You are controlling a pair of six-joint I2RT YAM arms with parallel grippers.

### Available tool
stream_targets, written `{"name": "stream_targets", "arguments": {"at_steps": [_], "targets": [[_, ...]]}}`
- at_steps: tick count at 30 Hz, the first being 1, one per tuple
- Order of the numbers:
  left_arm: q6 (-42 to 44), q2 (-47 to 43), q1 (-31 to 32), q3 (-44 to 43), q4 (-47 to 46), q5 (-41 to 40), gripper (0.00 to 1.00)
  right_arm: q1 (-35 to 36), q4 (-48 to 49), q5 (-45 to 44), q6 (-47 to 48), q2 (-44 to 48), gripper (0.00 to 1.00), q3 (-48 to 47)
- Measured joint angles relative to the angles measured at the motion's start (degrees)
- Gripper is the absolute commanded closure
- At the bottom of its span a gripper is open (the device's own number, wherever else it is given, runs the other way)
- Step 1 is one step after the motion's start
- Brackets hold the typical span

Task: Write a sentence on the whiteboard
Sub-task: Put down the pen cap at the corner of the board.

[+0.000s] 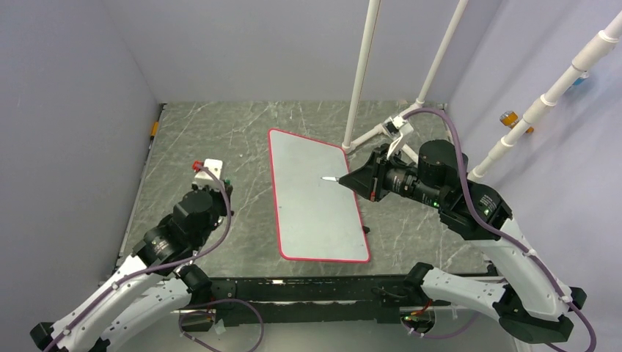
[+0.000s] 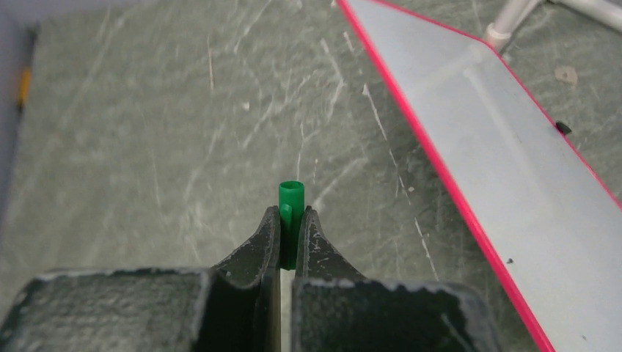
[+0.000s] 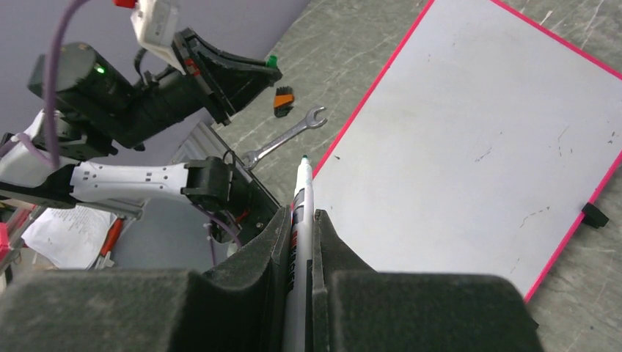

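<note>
The whiteboard (image 1: 315, 198), white with a thin red rim, stands tilted on the grey table between the arms. Its face (image 3: 477, 147) carries only small dark specks; no sentence shows on it. My right gripper (image 1: 353, 180) is shut on a white marker (image 3: 301, 191), whose bare tip (image 1: 324, 178) points left over the board's upper middle. The tip does not touch the board. My left gripper (image 2: 292, 214) hangs left of the board (image 2: 513, 161) over bare table, shut on the marker's green cap (image 2: 291, 196).
A steel wrench (image 3: 284, 138) and a small orange-and-black piece (image 3: 283, 101) lie on the table left of the board. A white pipe frame (image 1: 359, 81) stands at the back right. A black foot (image 3: 593, 214) juts from the board's near right rim.
</note>
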State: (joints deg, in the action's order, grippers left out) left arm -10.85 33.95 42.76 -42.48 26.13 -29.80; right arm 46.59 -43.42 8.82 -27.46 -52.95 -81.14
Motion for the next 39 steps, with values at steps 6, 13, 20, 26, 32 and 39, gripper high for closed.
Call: {"name": "stream_targets", "arguments": {"at_steps": [6,13,20,26,32,39], "targets": [[-19.8,-2.4,-0.4,9.6,7.0,-6.3,1.0,0.0,1.1,0.0,-0.9,0.8,1.0,3.0],[-35.9,-3.2,-0.4,14.5,13.0,-9.7,1.0,0.0,1.6,-1.7,-1.4,2.2,1.0,5.4],[-45.7,-3.5,-0.4,19.8,14.5,-10.1,0.93,0.0,2.1,-2.7,-1.6,2.4,1.0,6.1],[-51.5,-1.5,-0.5,21.3,15.1,-10.1,0.86,0.0,2.8,-2.9,-1.7,2.4,1.0,6.6],[-55.6,-0.3,-0.5,23.4,15.3,-9.9,0.73,0.0,2.8,-3.0,-1.7,2.4,1.0,6.7],[-57.4,-0.5,-0.6,23.9,15.4,-9.9,0.55,0.0,2.7,-3.5,-1.7,2.4,1.0,6.8]]}}
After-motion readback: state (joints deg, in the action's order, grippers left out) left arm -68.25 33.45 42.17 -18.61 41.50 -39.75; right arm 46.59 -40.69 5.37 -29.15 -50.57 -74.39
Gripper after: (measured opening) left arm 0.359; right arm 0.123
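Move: The green pen cap is already in the left fingers. The bare tabletop spot it is going to lies about 20 cm below that hand, 5 cm back and 5 cm left. The wrench head is some 11 cm left and 1 cm ahead of the hand, the hex keys about 23 cm left and level with it, and the whiteboard's middle roughly 23 cm right and 8 cm ahead. From the right hand, the spot is about 34 cm left, 2 cm ahead and 34 cm below. The green cap is lowered by the left hand, fast at first and then easing, about 20 cm down with some 5 cm back and 5 cm left, to the tabletop beside the wrench head. The wrist tips down and swings counter-clockwise, about 35 degrees. Near the bottom the fingers part to roughly a third open and let the cap go. The right hand sinks a few centimetres above the whiteboard, still gripping the uncapped pen. ##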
